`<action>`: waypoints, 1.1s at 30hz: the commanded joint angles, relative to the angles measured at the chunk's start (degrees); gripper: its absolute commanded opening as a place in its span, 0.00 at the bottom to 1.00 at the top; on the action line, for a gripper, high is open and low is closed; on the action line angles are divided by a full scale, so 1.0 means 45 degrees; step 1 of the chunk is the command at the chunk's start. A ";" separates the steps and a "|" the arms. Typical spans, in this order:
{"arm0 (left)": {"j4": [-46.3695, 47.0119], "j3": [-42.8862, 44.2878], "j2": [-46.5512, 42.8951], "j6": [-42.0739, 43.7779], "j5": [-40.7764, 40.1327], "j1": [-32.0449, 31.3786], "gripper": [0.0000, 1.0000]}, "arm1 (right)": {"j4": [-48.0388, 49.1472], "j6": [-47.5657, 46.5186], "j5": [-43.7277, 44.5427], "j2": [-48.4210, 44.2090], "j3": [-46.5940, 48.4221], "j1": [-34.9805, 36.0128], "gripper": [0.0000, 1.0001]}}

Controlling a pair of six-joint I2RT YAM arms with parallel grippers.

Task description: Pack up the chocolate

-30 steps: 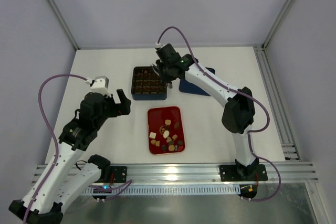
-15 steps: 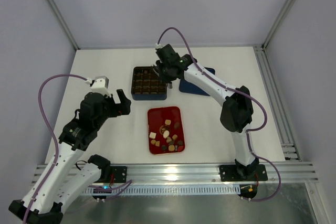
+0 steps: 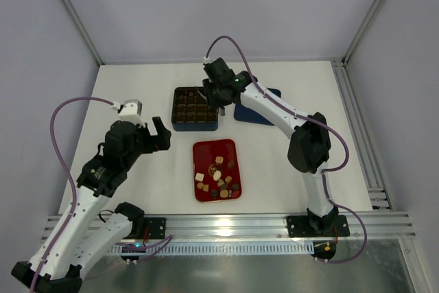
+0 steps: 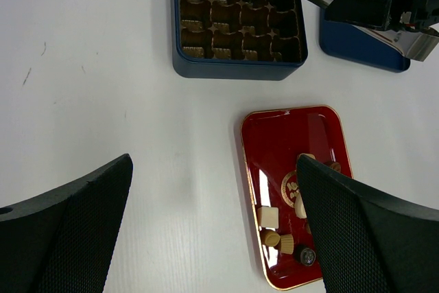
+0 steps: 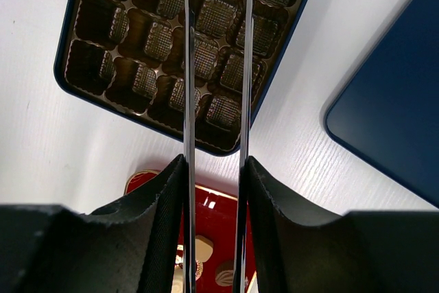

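Note:
The chocolate [image 3: 218, 176] lies as several small tan, cream and dark pieces in the near half of a flat red tray [image 3: 199, 147]. The left wrist view shows the chocolate [image 4: 274, 228] there too. Behind it is a dark blue box [image 3: 195, 108] with a brown grid insert. My right gripper [image 3: 212, 99] hangs over the box's right side. In the right wrist view its thin metal blades [image 5: 185, 66] stand apart above the grid cells, another dark brown chocolate piece between their tips. My left gripper [image 3: 159, 135] is wide open over bare table left of the tray, holding nothing.
A dark blue lid [image 3: 255, 114] lies flat right of the box, partly under the right arm. Grey walls and aluminium posts enclose the white table [image 3: 123, 94]. A metal rail [image 3: 357, 135] runs along the right edge.
The right gripper's blades have spread a little over the box. Both arms have hardly moved.

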 commanded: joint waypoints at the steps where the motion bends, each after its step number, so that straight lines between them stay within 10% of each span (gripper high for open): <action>1: 0.0303 0.0206 -0.0033 -0.0081 -0.0084 -0.0032 1.00 | 0.0176 0.0034 0.0168 -0.0271 0.0336 -0.0027 0.41; 9: 0.0303 0.0167 -0.0034 -0.0159 0.0052 -0.0032 1.00 | -0.0235 -0.0103 0.0226 -0.2492 -0.0442 0.0051 0.41; 17: 0.0322 0.0187 -0.0034 -0.0139 0.0131 -0.0032 1.00 | -0.0196 0.0326 0.0285 -0.7006 -0.5635 0.0909 0.40; 33: 0.0342 0.0187 -0.0112 -0.0139 0.0287 -0.0032 1.00 | -0.1662 0.3354 0.0599 -1.1034 -1.0405 0.5186 0.40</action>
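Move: Behind the right hand, about 21 cm straight back and some 14 cm lower, lies the red tray of chocolates, to which its tongs are taken next. The chocolate box, with the tong tips still reaching into it, has its middle about 3 cm ahead and 8 cm left of this hand. The blue lid lies roughly 5 cm ahead and 14 cm right. From the left hand the red tray is some 18 cm right, 4 cm back and 22 cm below. Drawing the held tongs out of the chocolate box, the right hand swings back about 26 cm and some 9 cm right towards the red tray, arching up about 7 cm and sinking most of that again. The grip keeps its part-open gap round the tongs while the wrist turns some 10 degrees counter-clockwise and tips slightly down, bringing the tips over the tray. ##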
